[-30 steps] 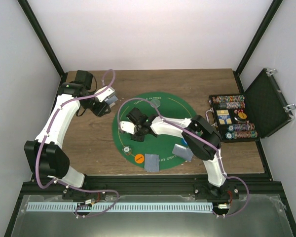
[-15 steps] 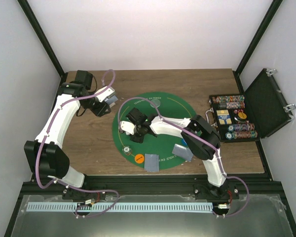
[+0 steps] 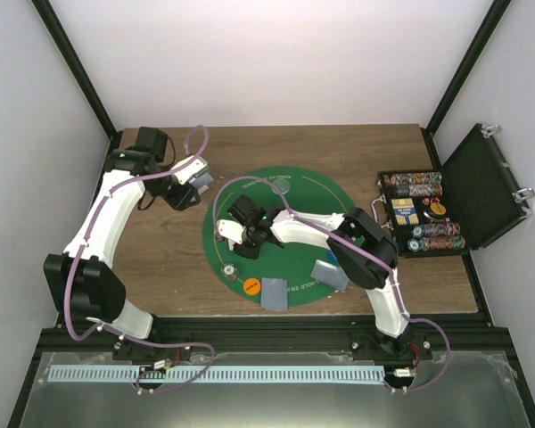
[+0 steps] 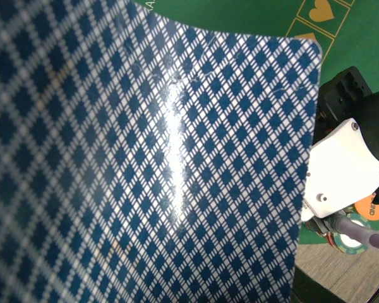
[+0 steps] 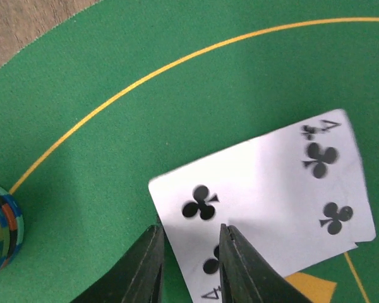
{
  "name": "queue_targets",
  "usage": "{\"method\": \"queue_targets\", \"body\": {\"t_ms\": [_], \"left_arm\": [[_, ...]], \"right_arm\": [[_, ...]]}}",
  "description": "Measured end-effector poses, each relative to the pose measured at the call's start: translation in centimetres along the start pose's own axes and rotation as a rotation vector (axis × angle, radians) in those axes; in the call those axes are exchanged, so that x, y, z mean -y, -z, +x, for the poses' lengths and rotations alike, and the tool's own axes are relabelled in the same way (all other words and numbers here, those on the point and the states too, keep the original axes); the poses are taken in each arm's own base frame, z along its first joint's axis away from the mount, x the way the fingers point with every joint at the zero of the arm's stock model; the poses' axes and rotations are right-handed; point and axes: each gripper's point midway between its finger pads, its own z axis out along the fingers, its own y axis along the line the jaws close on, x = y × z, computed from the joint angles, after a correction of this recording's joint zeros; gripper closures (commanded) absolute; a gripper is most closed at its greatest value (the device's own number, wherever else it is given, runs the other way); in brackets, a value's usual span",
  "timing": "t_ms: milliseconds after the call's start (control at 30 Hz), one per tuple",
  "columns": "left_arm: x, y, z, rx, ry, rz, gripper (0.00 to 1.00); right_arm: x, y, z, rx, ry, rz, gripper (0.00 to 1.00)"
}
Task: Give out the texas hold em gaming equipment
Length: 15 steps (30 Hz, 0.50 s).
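In the right wrist view a four of clubs lies face up on the green mat. My right gripper stands open over its near corner, one finger on each side. From above, this gripper is at the mat's left part. My left gripper hovers beyond the mat's left edge. A blue diamond-backed playing card fills most of the left wrist view and hides the fingers. Two grey-backed cards, an orange disc, a clear disc and a chip lie on the mat.
An open black case stands at the right with rows of chips and a card pack inside. A short chip stack sits at the mat's yellow line, left of my right fingers. Bare wooden table surrounds the mat.
My right gripper's jaws have parted over the four of clubs, which now lies on the mat. Both arms have hardly moved.
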Motion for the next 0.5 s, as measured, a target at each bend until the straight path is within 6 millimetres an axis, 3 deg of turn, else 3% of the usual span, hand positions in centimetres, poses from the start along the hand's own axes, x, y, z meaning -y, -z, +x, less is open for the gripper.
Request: {"method": "queue_targets", "body": {"t_ms": [233,367,500], "left_arm": [[0.0,0.0,0.0,0.002,0.0,0.003,0.59],[0.1,0.0,-0.1,0.004,0.0,0.007,0.59],[0.3,0.0,-0.1,0.007,-0.003,0.014,0.59]], "right_arm": [[0.1,0.8,-0.4,0.013,0.003,0.005,0.62],[0.6,3.3,-1.8,0.061,0.008,0.031,0.52],[2.0,7.2,-3.7,0.159,-0.045,0.05,0.32]]}}
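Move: The just-laid face-up card lies on the felt under the right hand, its middle about 3 cm ahead, 2 cm to the left and 2 cm below. The chip stack stands some 6 cm back and 3 cm left of this hand, the orange big blind button about 10 cm back and 1 cm right. From the left hand, the card is roughly 14 cm to the right, 5 cm back and 20 cm below. Clear of the face-up card: the right hand lingers low for a moment, then climbs ever faster, about 8 cm nearly straight up off the felt. Its fingers, already parted a little, spread to roughly half open as it goes, and late in the rise the wrist rolls some 10 degrees, left side up. ##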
